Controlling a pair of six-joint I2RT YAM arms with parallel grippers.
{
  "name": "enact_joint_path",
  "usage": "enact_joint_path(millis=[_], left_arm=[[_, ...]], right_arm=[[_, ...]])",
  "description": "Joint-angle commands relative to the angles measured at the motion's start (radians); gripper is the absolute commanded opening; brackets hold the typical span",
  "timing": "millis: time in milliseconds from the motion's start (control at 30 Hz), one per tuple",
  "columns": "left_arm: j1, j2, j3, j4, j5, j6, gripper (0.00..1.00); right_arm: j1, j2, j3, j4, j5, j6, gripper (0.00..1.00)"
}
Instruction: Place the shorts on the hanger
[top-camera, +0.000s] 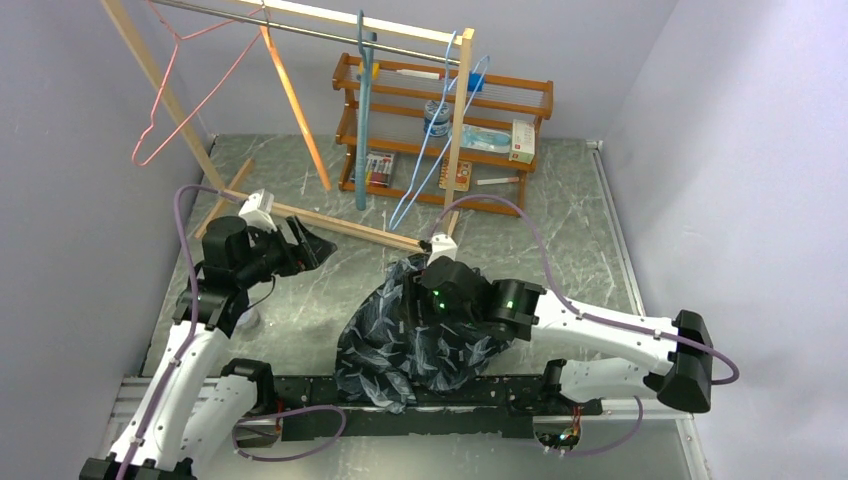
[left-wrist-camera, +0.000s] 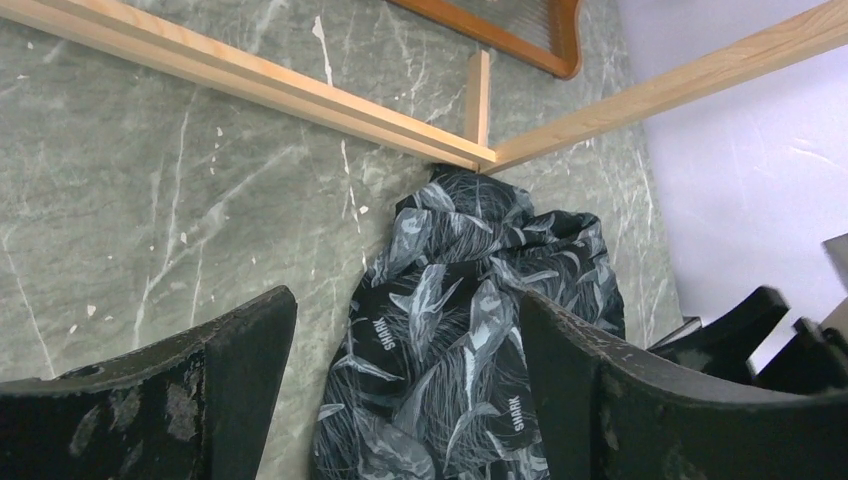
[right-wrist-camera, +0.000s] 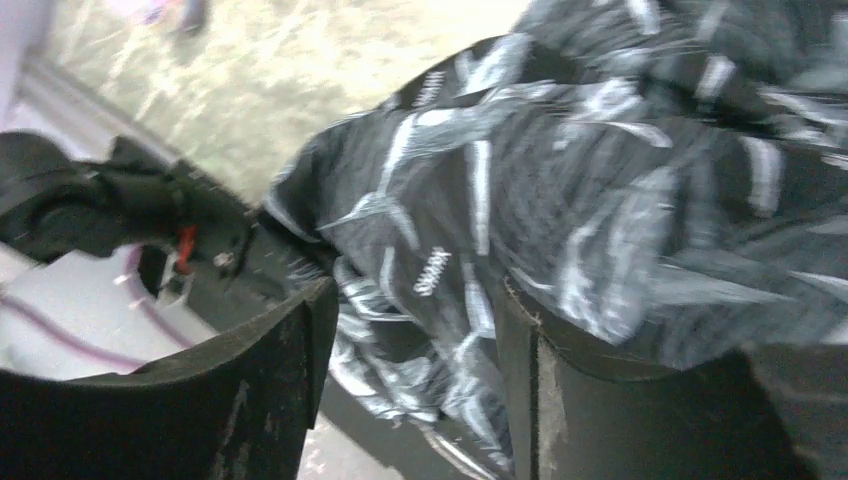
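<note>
The shorts (top-camera: 385, 350) lie in a dark, pale-streaked heap at the table's near edge, partly draped over the black bar between the arm bases. My right gripper (top-camera: 418, 295) hovers above the heap. In the right wrist view its jaws (right-wrist-camera: 415, 295) stand open, with blurred fabric (right-wrist-camera: 600, 150) lying beyond the right finger and showing in the gap. My left gripper (top-camera: 312, 245) hovers open and empty to the left of the heap, and the shorts (left-wrist-camera: 470, 330) show beyond its gap (left-wrist-camera: 405, 300). The light-blue wire hanger (top-camera: 440, 150) hangs from the rack's right end.
A wooden rack frame (top-camera: 300, 215) crosses the table; its base rails (left-wrist-camera: 250, 75) meet right behind the shorts. A pink wire hanger (top-camera: 190, 90) and a teal plastic hanger (top-camera: 365, 100) hang from the bar. An orange shelf (top-camera: 500, 110) with small items stands at the back.
</note>
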Motion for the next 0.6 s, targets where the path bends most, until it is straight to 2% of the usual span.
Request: enact_joint_path(millis=[0, 133, 300, 567], left_arm=[[0.011, 0.032, 0.049, -0.02, 0.064, 0.052, 0.87], [0.011, 0.073, 0.012, 0.006, 0.128, 0.056, 0.88], [-0.029, 0.128, -0.042, 0.074, 0.193, 0.008, 0.85], [-0.221, 0.205, -0.095, 0.187, 0.143, -0.082, 0.86]], right_arm=[[-0.03, -0.013, 0.053, -0.161, 0.251, -0.001, 0.64], [-0.14, 0.001, 0.046, -0.213, 0.302, 0.001, 0.68], [-0.391, -0.043, -0.054, -0.13, 0.122, -0.032, 0.73], [-0.684, -0.057, -0.219, 0.046, -0.163, -0.047, 0.83]])
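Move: The shorts lie crumpled on the table, their middle nearly under the right hand: level with it, roughly 3 cm to its right and 16 cm below. From the left hand that middle is about 20 cm to the right, 10 cm back and 20 cm down. The rack's near corner stands 21 cm ahead and 7 cm right of the right hand (10 cm ahead, 24 cm right of the left); the rack's floor bar lies 17 cm ahead and 2 cm left of the left hand. The empty right hand sweeps about 16 cm right and 11 cm forward, from over the middle of the shorts towards their far right part, mostly level and then sinking some 6 cm, while it turns about 35 degrees clockwise and its half-open fingers spread wider. Meanwhile the left hand, fingers staying open, starts slowly and gathers speed to the right and down towards the far left edge of the shorts, some 6 cm each way with a little drawing back, its fingers tipping down and swinging clockwise by around 15 degrees. ##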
